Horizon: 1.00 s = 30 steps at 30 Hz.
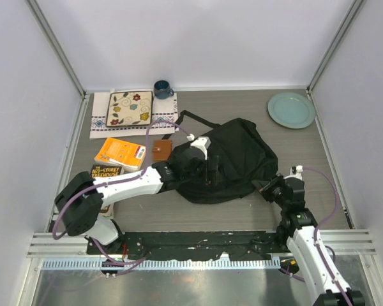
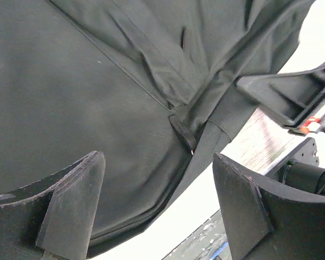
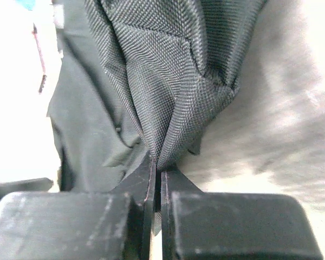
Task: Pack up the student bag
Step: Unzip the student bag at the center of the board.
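Note:
The student bag (image 1: 236,156) is a big black fabric backpack lying in the middle of the table, one strap looping out toward the back left. My left gripper (image 1: 209,171) hovers over its near left part. In the left wrist view this gripper (image 2: 160,203) is open, with the bag's fabric (image 2: 97,97) under its two fingers and nothing pinched. My right gripper (image 1: 269,187) sits at the bag's near right corner. In the right wrist view its jaws (image 3: 158,174) are shut on a bunched fold of the bag's woven fabric (image 3: 173,81).
An orange book (image 1: 120,153) and a dark book (image 1: 104,172) lie left of the bag, beside a brown wallet (image 1: 162,148). A floral mat (image 1: 129,108) on a white cloth and a blue mug (image 1: 162,88) sit at the back left. A teal plate (image 1: 291,109) is back right.

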Each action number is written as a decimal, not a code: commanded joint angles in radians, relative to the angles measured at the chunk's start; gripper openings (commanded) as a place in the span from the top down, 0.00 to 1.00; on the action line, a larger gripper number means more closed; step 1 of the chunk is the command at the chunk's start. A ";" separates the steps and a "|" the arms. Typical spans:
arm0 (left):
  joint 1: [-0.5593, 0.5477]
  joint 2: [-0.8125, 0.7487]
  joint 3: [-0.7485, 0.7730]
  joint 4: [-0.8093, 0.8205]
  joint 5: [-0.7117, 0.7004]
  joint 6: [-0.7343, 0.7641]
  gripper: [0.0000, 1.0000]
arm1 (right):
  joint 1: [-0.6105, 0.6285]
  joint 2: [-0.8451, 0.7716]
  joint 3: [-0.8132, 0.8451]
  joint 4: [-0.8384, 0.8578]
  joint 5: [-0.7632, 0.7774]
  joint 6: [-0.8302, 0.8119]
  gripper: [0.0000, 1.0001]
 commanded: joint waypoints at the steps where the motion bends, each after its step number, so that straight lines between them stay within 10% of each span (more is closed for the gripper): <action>1: -0.040 0.075 0.040 0.093 0.043 -0.028 0.17 | -0.001 -0.223 -0.147 0.130 -0.118 -0.034 1.00; 5: -0.063 0.138 0.017 0.173 0.061 -0.069 0.19 | 0.001 -0.464 -0.168 0.072 -0.141 -0.066 1.00; 15: -0.074 0.284 -0.011 0.435 0.121 -0.205 0.26 | 0.001 -0.337 -0.110 -0.005 -0.124 -0.102 1.00; 27: -0.076 0.381 0.000 0.533 0.150 -0.268 0.97 | 0.001 -0.340 -0.105 -0.017 -0.135 -0.105 1.00; 30: -0.076 0.369 -0.006 0.517 0.133 -0.258 1.00 | 0.001 -0.336 -0.104 -0.029 -0.121 -0.102 1.00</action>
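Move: The student bag's zipper pull, at the meeting of its seams, lies about 9 cm to the left hand's right, 2 cm back and 8 cm below the open fingers. The bag corner already held in the right fingers is some 22 cm to the left hand's right and 4 cm back, 8 cm below; the brown wallet is about 20 cm left, 12 cm ahead and 12 cm below. From the right hand the pull lies 14 cm left and 2 cm ahead, about level. The student bag's corner, still pinched in the right fingers, is raised about 9 cm, eased back down a little and held some 7 cm up, the right wrist tipped upward about 20 degrees. Meanwhile the left hand goes rightward about 9 cm and down 6 to the zipper pull, rolls its left side down and shuts its wide-open fingers on the pull. ##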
